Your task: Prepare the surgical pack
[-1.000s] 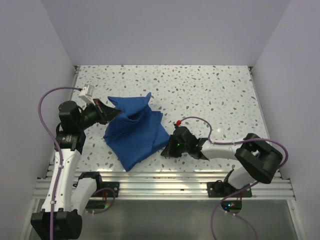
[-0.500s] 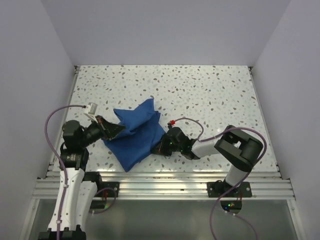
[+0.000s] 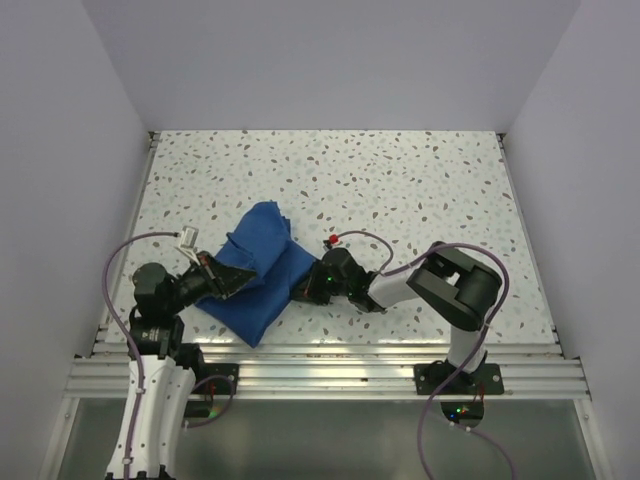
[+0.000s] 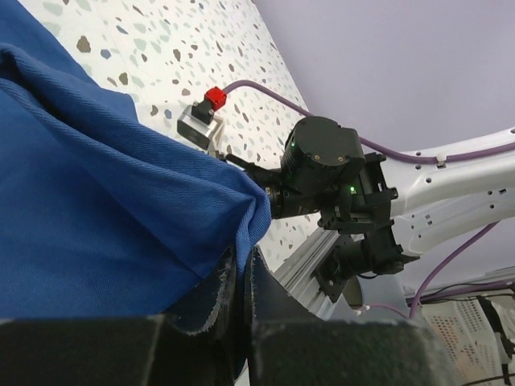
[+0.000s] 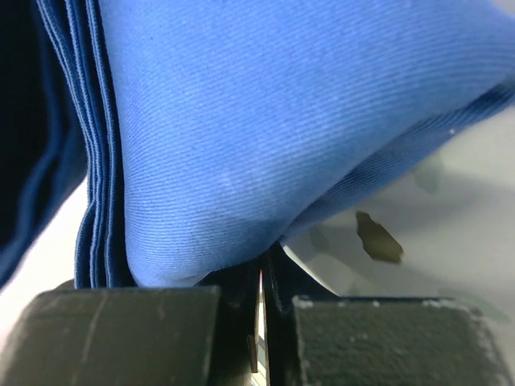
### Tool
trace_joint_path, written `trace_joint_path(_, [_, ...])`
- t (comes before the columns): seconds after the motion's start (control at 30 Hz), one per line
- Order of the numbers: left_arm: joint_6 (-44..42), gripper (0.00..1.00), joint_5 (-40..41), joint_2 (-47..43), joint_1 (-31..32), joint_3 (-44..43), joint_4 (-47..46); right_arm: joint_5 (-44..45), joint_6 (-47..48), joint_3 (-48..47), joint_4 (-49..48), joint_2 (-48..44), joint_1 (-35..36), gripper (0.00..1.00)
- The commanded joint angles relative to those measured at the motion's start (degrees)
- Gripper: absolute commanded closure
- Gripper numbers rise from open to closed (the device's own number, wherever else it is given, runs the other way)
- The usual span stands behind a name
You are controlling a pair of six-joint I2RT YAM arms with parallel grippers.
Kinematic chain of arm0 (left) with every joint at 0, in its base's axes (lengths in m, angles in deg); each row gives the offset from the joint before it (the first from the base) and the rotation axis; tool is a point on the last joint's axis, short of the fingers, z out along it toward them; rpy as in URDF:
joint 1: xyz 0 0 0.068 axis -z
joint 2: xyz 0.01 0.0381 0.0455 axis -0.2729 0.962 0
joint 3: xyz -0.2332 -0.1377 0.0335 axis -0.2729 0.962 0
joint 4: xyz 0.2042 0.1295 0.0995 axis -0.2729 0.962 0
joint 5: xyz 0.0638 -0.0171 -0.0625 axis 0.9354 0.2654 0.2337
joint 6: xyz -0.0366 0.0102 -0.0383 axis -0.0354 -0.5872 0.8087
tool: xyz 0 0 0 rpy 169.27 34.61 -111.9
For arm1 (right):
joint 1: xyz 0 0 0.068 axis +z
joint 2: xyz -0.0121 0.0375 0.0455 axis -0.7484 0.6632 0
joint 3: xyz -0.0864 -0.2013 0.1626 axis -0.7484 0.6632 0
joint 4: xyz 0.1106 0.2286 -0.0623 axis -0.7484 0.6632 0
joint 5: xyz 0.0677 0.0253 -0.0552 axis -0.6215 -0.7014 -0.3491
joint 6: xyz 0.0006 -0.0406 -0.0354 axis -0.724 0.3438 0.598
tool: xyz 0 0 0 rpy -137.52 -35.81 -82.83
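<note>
The surgical pack shows as a bunched royal-blue cloth bundle [image 3: 257,262] on the speckled table, left of centre near the front. My left gripper [image 3: 228,281] is at its left side, shut on a corner of the cloth [image 4: 96,201]; the fabric runs down between the two fingers [image 4: 241,272]. My right gripper [image 3: 300,290] lies low at the bundle's right edge with its jaws shut. Its tips [image 5: 261,269] press against the bulging folded cloth [image 5: 282,121], and I see no fabric between them. Whatever is inside the bundle is hidden.
The right arm's wrist [image 4: 322,165] lies close behind the cloth corner, with a purple cable and red plug [image 3: 332,240]. An aluminium rail [image 3: 320,365] runs along the near table edge. White walls close in the left, right and back sides.
The left gripper has moved toward the front and slightly right. The right one has slid left along the table against the cloth's right edge, and the bundle is now narrower and more bunched.
</note>
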Motion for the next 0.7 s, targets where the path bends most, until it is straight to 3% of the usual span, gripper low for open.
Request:
trace_joint_path(0.0, [3.4, 1.00, -3.4, 0.8, 1.0, 1.9, -5.7, 1.3, -0.3, -2.3, -2.1, 2.3, 0.4, 1.00])
trace_joint_path(0.2, [4.5, 1.00, -1.1, 4.5, 9.2, 3.4, -12.2, 0.8, 1.5, -1.7, 0.1, 1.4, -0.3, 1.00])
trace_joint_path(0.37, [3.7, 0.96, -0.7, 3.7, 12.2, 3.7, -10.4, 0.9, 6.5, -0.5, 8.4, -3.6, -3.3, 1.00])
trace_joint_path(0.5, [-1.3, 0.80, 0.1, 0.2, 12.2, 4.1, -1.6, 1.8, 14.3, -0.5, 17.7, -10.5, -5.7, 1.00])
trace_joint_path(0.53, [-1.8, 0.71, 0.5, -0.4, 12.2, 4.0, 1.8, 2.1, 15.4, -0.3, 21.1, -11.6, -6.8, 1.00])
trace_joint_path(0.67, [-4.2, 0.51, 3.1, -4.2, 12.2, 3.0, 8.2, 3.2, 19.8, 2.2, 27.6, -18.8, -10.2, 1.00])
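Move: The left hand already holds the cloth's raised flap; the cloth's right-hand edge, where the flap is to lie, is about 10 cm to its right, 2 cm ahead and 18 cm below. That edge is right at the right hand's shut fingertips. From the left hand, the cloth's far corner lies some 24 cm ahead and 4 cm right, its near corner 10 cm back and 1 cm right, both 18 cm below. Left hand carries its flap about 5 cm right, back and down, opening late; right hand withdraws some 7 cm rightward. ##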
